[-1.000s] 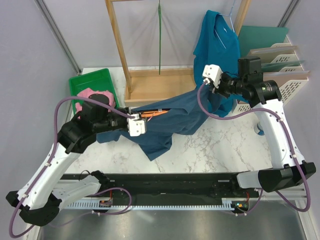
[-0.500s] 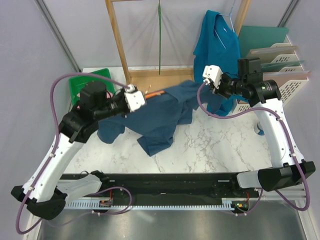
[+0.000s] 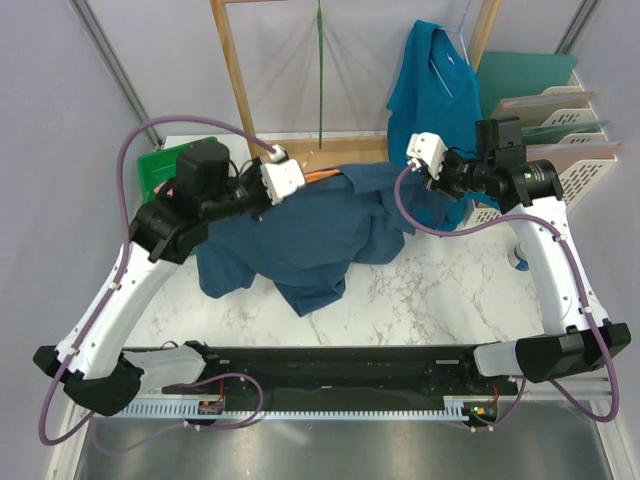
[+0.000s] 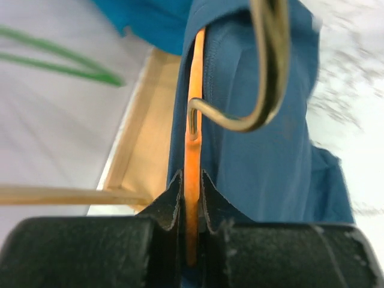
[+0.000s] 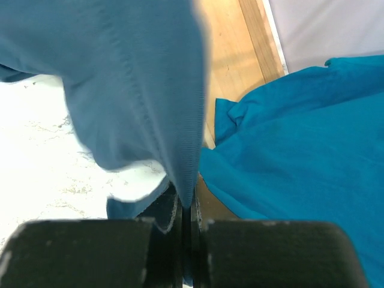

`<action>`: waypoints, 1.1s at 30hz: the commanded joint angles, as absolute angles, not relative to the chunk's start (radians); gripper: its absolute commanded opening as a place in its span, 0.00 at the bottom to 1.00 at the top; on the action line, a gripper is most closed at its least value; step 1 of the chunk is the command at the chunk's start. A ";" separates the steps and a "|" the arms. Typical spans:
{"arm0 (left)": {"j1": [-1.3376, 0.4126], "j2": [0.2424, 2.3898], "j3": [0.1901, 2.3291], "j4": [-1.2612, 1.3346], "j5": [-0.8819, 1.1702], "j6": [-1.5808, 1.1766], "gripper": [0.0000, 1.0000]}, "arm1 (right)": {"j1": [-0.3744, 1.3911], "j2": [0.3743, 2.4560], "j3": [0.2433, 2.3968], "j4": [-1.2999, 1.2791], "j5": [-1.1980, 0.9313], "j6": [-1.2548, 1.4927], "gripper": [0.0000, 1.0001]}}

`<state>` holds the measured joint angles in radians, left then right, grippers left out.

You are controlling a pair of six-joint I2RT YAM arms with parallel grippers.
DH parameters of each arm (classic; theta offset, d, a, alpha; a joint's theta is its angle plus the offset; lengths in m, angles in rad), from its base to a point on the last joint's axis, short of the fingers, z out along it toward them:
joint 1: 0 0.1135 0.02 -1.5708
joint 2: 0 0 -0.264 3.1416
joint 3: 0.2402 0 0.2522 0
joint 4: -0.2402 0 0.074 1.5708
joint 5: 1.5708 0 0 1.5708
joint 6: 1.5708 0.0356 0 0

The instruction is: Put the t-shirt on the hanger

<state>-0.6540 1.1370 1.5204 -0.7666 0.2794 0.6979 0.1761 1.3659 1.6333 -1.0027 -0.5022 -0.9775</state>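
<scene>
The dark navy t-shirt (image 3: 320,225) hangs stretched between my two grippers, and its lower part lies heaped on the marble table (image 3: 440,290). My left gripper (image 3: 303,180) is shut on the thin orange hanger (image 3: 326,175), which runs into the shirt. In the left wrist view the hanger (image 4: 193,114) stands edge-on between the fingers (image 4: 171,201), with its metal hook (image 4: 267,72) in front of the t-shirt (image 4: 264,168). My right gripper (image 3: 407,178) is shut on a fold of the t-shirt (image 5: 138,78), which it holds up off the table.
A wooden rack (image 3: 240,90) stands at the back with a green hanger (image 3: 319,70) on it. A teal shirt (image 3: 430,85) hangs just behind my right gripper. A green bin (image 3: 165,165) is at back left and a file sorter (image 3: 575,130) at back right.
My left gripper has risen and swung back toward the rack with the hanger, and the shirt's left side has lifted with it. The right arm has stayed still.
</scene>
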 commanded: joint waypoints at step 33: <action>-0.641 1.229 1.683 -0.859 0.539 0.484 0.02 | 0.158 1.376 1.643 -0.968 -0.488 -0.925 0.55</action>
<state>-0.6983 1.2263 1.6192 -0.9218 0.4618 0.6319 0.1764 1.3750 1.6291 -1.0225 -0.4946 -0.9630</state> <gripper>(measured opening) 0.088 0.493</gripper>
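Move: With the left gripper on the hanger beside its hook, the T-shirt shoulder pinched by the right gripper lies about 28 cm to the right, 5 cm ahead and 5 cm lower. The green hanger hangs some 17 cm ahead and 7 cm right of the left hand, slightly higher. From the right gripper, the hanger's bare arm is roughly 21 cm left and 2 cm back, a little higher; the teal shirt hangs about 14 cm ahead and 3 cm right. Keep the left grip on the hanger and swing it to and fro inside the T-shirt: back, down and rightward some 8 cm, forward again nearly to the start, back once more, then partly forward, finishing about 4 cm back and 3 cm right, tipped down roughly 10 degrees. Hold the right hand almost in place at the shoulder, loosen its fingers slightly, then open them to nearly half. ##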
